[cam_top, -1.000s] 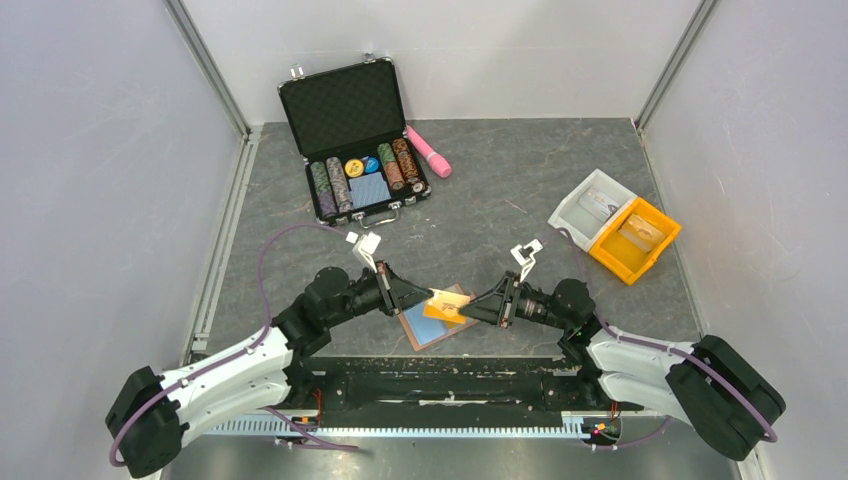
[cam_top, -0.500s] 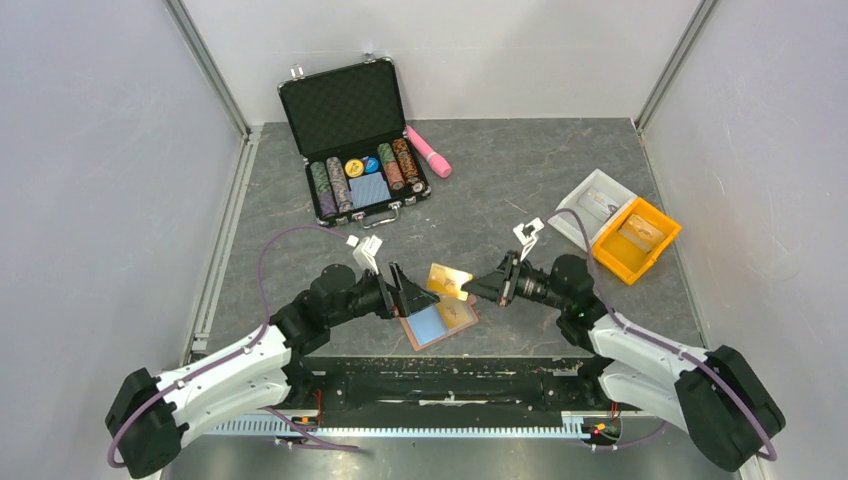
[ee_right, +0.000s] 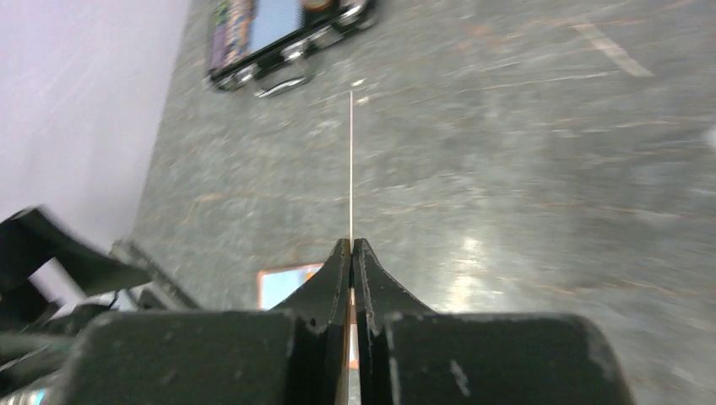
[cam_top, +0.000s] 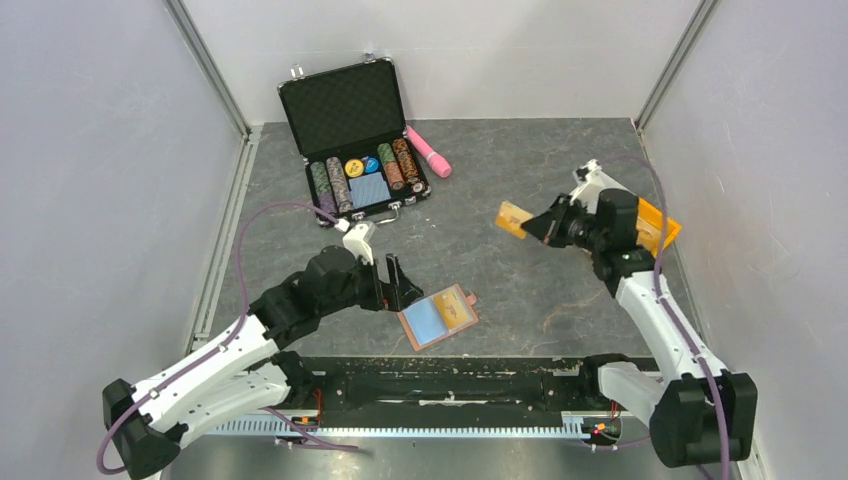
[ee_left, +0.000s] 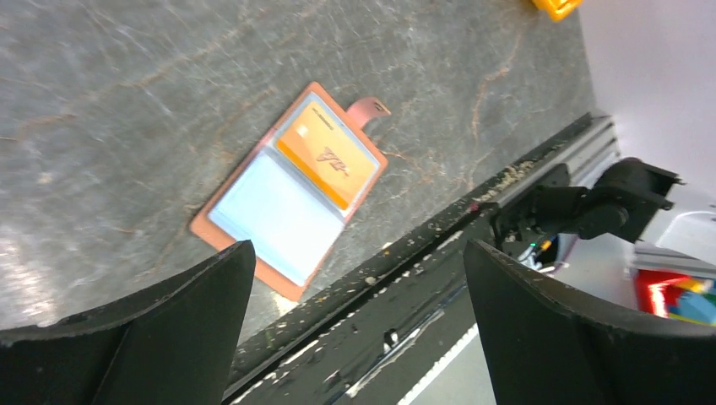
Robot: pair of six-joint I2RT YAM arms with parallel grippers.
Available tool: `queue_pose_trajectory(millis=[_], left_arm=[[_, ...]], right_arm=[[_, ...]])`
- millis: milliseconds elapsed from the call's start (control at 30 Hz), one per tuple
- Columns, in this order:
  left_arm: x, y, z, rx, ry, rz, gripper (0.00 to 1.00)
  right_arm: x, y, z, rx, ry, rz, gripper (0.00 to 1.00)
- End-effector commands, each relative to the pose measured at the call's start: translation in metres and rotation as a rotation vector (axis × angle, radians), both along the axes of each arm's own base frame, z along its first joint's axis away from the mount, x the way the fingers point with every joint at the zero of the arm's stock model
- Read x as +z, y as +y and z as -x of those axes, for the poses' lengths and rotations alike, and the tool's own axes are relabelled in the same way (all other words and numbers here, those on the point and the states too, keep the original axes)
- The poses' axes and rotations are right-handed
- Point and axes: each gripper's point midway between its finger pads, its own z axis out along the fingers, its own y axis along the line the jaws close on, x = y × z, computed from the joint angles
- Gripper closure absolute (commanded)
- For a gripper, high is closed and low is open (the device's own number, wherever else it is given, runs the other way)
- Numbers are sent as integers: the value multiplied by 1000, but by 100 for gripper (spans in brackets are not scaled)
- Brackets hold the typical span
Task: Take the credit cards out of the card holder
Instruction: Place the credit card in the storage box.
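Observation:
The brown card holder [cam_top: 438, 316] lies open on the grey table near the front edge, light blue pockets up. One orange credit card [cam_top: 456, 308] sits in its right half, also clear in the left wrist view [ee_left: 328, 156] inside the card holder [ee_left: 253, 207]. My right gripper [cam_top: 533, 226] is high at the right, shut on another orange-yellow credit card [cam_top: 512, 219]. In the right wrist view that card [ee_right: 351, 160] shows edge-on, sticking out of the right gripper [ee_right: 352, 245]. My left gripper [cam_top: 398, 283] hangs open just left of the holder, nothing between its fingers [ee_left: 356, 253].
An open black poker chip case [cam_top: 345, 105] and a pink cylinder [cam_top: 428, 150] stand at the back. A yellow bin [cam_top: 667, 228] sits behind the right arm. A black rail [cam_top: 450, 375] runs along the near edge, close to the holder.
The right gripper took the orange-yellow card from the left gripper above the holder and carried it up and to the far right. The left gripper let go, opened wide and drew back left.

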Motion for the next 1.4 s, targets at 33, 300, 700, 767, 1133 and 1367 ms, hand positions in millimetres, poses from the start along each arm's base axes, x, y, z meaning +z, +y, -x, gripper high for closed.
queue_pose_trajectory(millis=[33,300,700,767,1133,1367], left_arm=[[15,28,-7,-47,-109,-237,0],[8,35,-5,-115,-134,-331,0],[9,35,2,-147,-143,-316,0],[11,35,2,-146,-151,-311,0],[12,35,-3,-140,-161,-329,0],[12,37,-7,-118,-165,-341,0]], right_arm=[[-8,-76,-16,-160,108,186,100],[-2,-175,-32,-377,184,256,100],[-17,-261,-29,-592,295,331,100],[-22,-271,-25,-616,321,332,100],[-35,-304,-31,-679,396,366,100],[-27,-296,-38,-645,342,312,100]])
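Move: The right hand, holding the credit card, has the storage box's orange compartment as its goal, about 32 cm to the right, 9 cm farther forward and 13 cm below. The white compartment lies about 21 cm right and 17 cm ahead of this hand, as low; the card holder is some 11 cm back and 18 cm to its left, on the table. From the left hand, the orange compartment is roughly 54 cm right, 21 cm ahead and 11 cm below. Fingers still shut on the card, the right hand sweeps some 29 cm to the right to the orange compartment, quickly at first and then easing off, sinking about 4 cm while the wrist swings clockwise by nearly 40 degrees and tips the fingers and card more steeply down. The left hand, jaws staying wide open and empty, shifts a few centimetres left away from the card holder, its left side rolling up a little before it comes to rest. ##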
